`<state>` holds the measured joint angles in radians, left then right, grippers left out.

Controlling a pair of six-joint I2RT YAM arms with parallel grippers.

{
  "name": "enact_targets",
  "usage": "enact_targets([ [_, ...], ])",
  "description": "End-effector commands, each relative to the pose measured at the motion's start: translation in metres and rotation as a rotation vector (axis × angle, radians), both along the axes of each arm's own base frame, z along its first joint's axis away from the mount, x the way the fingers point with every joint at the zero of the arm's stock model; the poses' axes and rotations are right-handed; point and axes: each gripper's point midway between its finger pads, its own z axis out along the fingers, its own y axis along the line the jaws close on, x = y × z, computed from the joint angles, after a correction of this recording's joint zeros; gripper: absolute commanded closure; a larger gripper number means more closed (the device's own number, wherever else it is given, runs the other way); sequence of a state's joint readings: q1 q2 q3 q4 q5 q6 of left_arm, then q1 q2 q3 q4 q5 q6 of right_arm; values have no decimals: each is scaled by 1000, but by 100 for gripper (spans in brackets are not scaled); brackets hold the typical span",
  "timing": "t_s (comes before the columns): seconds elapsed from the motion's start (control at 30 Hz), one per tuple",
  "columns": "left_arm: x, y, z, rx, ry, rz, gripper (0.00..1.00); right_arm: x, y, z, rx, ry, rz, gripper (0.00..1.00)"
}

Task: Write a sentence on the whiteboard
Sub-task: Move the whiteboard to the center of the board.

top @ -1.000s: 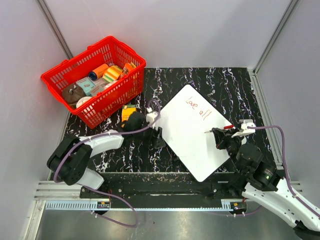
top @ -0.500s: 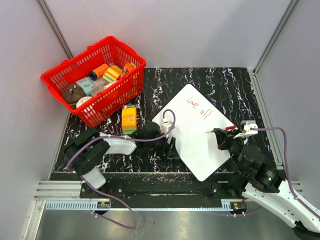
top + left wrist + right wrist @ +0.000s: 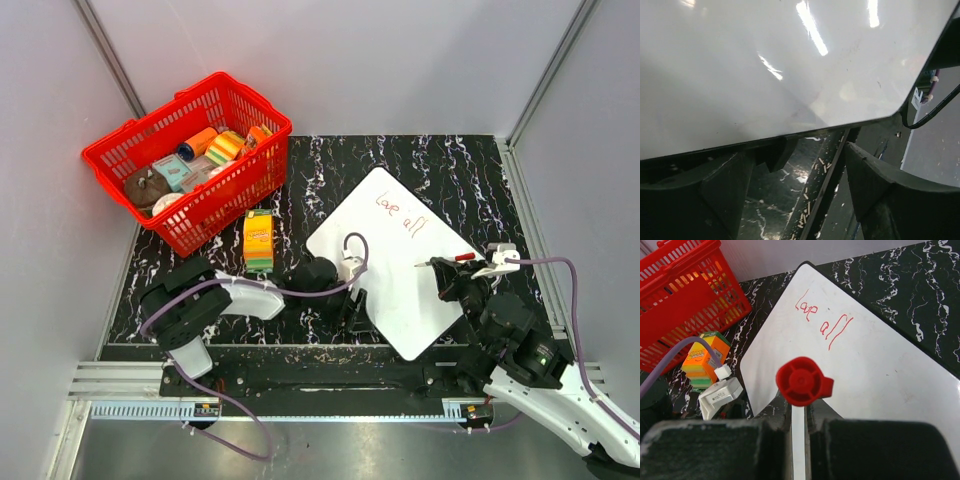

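The whiteboard lies tilted on the black marbled table, and it also shows in the right wrist view. Its far half carries the sentence in red marker, reading "Love all". My right gripper is shut on a slim white pen with a red cap over the board's right part; I cannot see whether the pen touches the board. My left gripper stands open at the board's near left edge. In the left wrist view its fingers flank the dark rim of the board and hold nothing.
A red basket full of packets stands at the far left. An orange and green box lies between the basket and the board. Grey walls close in the back and both sides. A metal rail runs along the near edge.
My left arm has swung right and nearer, along the board's left edge toward its near corner. The board has shifted slightly. The right gripper has barely moved and still holds the pen.
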<state>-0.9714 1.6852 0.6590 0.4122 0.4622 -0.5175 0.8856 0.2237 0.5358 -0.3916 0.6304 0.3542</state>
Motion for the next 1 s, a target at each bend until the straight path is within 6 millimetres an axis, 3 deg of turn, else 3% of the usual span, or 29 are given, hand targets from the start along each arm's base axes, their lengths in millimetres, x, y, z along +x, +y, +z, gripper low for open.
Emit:
enact_targets([
  [0.0,-18,-19,0,-19,15,-11,25,0,-3,7,29,-16,-19,100],
  [0.17,-32,-40,-5,-19,31,-32,25,-1,-5,9,38,-22,-23,100],
  [0.43,-31,-83,-1,-44,16,-43,26,-2,-9,10,45,-21,-35,100],
  [0.63,-40,-96,3,-57,14,-76,26,-2,-10,9,44,-19,-41,100],
  [0.73,-41,-90,17,-74,-18,-81,25,-1,-10,9,43,-17,-43,100],
  [0.83,-44,-80,43,-119,-70,-92,26,-1,-10,8,38,-13,-45,100],
  [0.87,-45,-78,69,-167,-100,-94,25,0,-9,7,35,-11,-43,100],
  [0.93,-48,-67,80,-169,-116,-99,23,0,-8,6,32,-8,-42,100],
  [0.97,-46,-62,99,-195,-148,-91,22,0,-8,6,29,-8,-41,100],
])
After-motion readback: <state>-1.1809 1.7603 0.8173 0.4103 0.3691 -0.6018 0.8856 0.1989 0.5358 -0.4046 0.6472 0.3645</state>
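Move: The whiteboard's middle is about 11 cm ahead and 8 cm right of the left hand, roughly level with it, with its near-left edge just beside the fingers. The sponge pack stands some 16 cm ahead and 22 cm left of that hand; the marker hangs about 7 cm ahead, 16 cm right and 18 cm higher. From the right hand, the board's middle is about 7 cm ahead, 4 cm left and 18 cm below. Left fingers push the whiteboard's near-left edge about 9 cm right and 4 back, then ease left and up. ##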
